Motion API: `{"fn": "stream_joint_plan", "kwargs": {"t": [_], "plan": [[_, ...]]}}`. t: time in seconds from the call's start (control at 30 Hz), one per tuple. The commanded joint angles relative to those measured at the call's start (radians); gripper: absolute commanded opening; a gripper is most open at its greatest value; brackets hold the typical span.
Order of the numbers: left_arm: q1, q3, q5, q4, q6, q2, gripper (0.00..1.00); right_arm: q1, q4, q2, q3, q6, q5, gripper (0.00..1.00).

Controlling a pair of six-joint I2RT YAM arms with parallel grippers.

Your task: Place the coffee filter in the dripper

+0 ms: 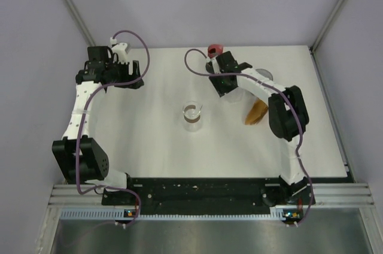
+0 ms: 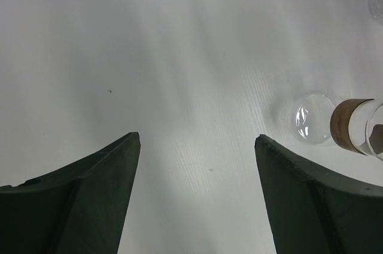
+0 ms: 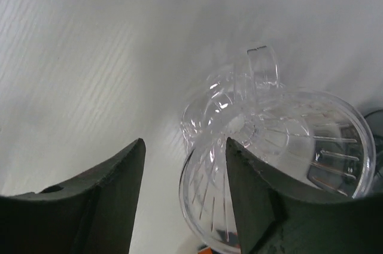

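The clear plastic dripper (image 3: 281, 140) stands upright on the white table, handle out to the side. My right gripper (image 3: 184, 143) is open, and the dripper's rim sits in the gap against the right finger (image 3: 257, 194). In the top view my right gripper (image 1: 220, 79) is at the back centre and hides the dripper. The brown coffee filter (image 1: 257, 112) lies on the table, partly under my right arm's elbow. My left gripper (image 1: 136, 79) is open and empty over bare table at the back left; it also shows in the left wrist view (image 2: 197, 137).
A glass carafe (image 1: 192, 116) with a brown collar stands mid-table and shows at the right edge of the left wrist view (image 2: 353, 125). A small red thing (image 1: 214, 49) sits by the back edge. A grey round thing (image 1: 264, 74) lies behind my right forearm.
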Motion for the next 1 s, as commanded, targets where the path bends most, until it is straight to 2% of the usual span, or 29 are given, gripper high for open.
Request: {"fn": "stream_joint_plan", "kwargs": {"t": [0.0,0.1,0.17,0.4,0.6,0.8,0.97], "plan": [[-0.002,-0.001,0.015,0.01,0.014,-0.047,0.83,0.002,-0.047,0.036,0.103,-0.025,0.006,0.42],[-0.002,0.0,0.015,0.007,0.015,-0.048,0.83,0.011,-0.051,0.013,0.091,-0.041,-0.048,0.11],[-0.001,0.003,0.015,0.007,0.017,-0.048,0.83,0.033,-0.052,-0.027,0.073,-0.086,-0.07,0.0],[-0.001,0.008,0.018,0.003,0.021,-0.051,0.83,0.174,-0.083,-0.229,0.034,-0.349,-0.011,0.0],[-0.001,0.005,0.024,0.001,0.026,-0.054,0.84,0.354,-0.034,-0.397,-0.013,-0.522,0.065,0.0],[-0.001,0.003,0.02,0.001,0.029,-0.054,0.84,0.525,0.032,-0.417,-0.139,-0.647,0.072,0.0],[-0.001,0.002,0.01,-0.001,0.035,-0.057,0.84,0.565,-0.029,-0.354,-0.099,-0.676,0.093,0.0]]}}
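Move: Just right of the right hand's open fingers stands the clear dripper, its middle about 4 cm to the right, 2 cm ahead and 3 cm below, with one finger inside its rim. The glass carafe is roughly 12 cm back and 12 cm left of the hand. The red grinder is some 13 cm ahead and 3 cm left, the brown filters 5 cm back and 14 cm right. From the left hand, the dripper lies about 37 cm right, 6 cm ahead and 18 cm below. Dipping a centimetre or so, the right hand shuts its fingers on the dripper's wall at the rim, then lifts. It carries the dripper back and left, roughly 23 cm across the table, towards the carafe, swinging counter-clockwise by some 55 degrees and tilting the fingers up. After climbing about 17 cm it starts down again over the carafe, grip kept. ##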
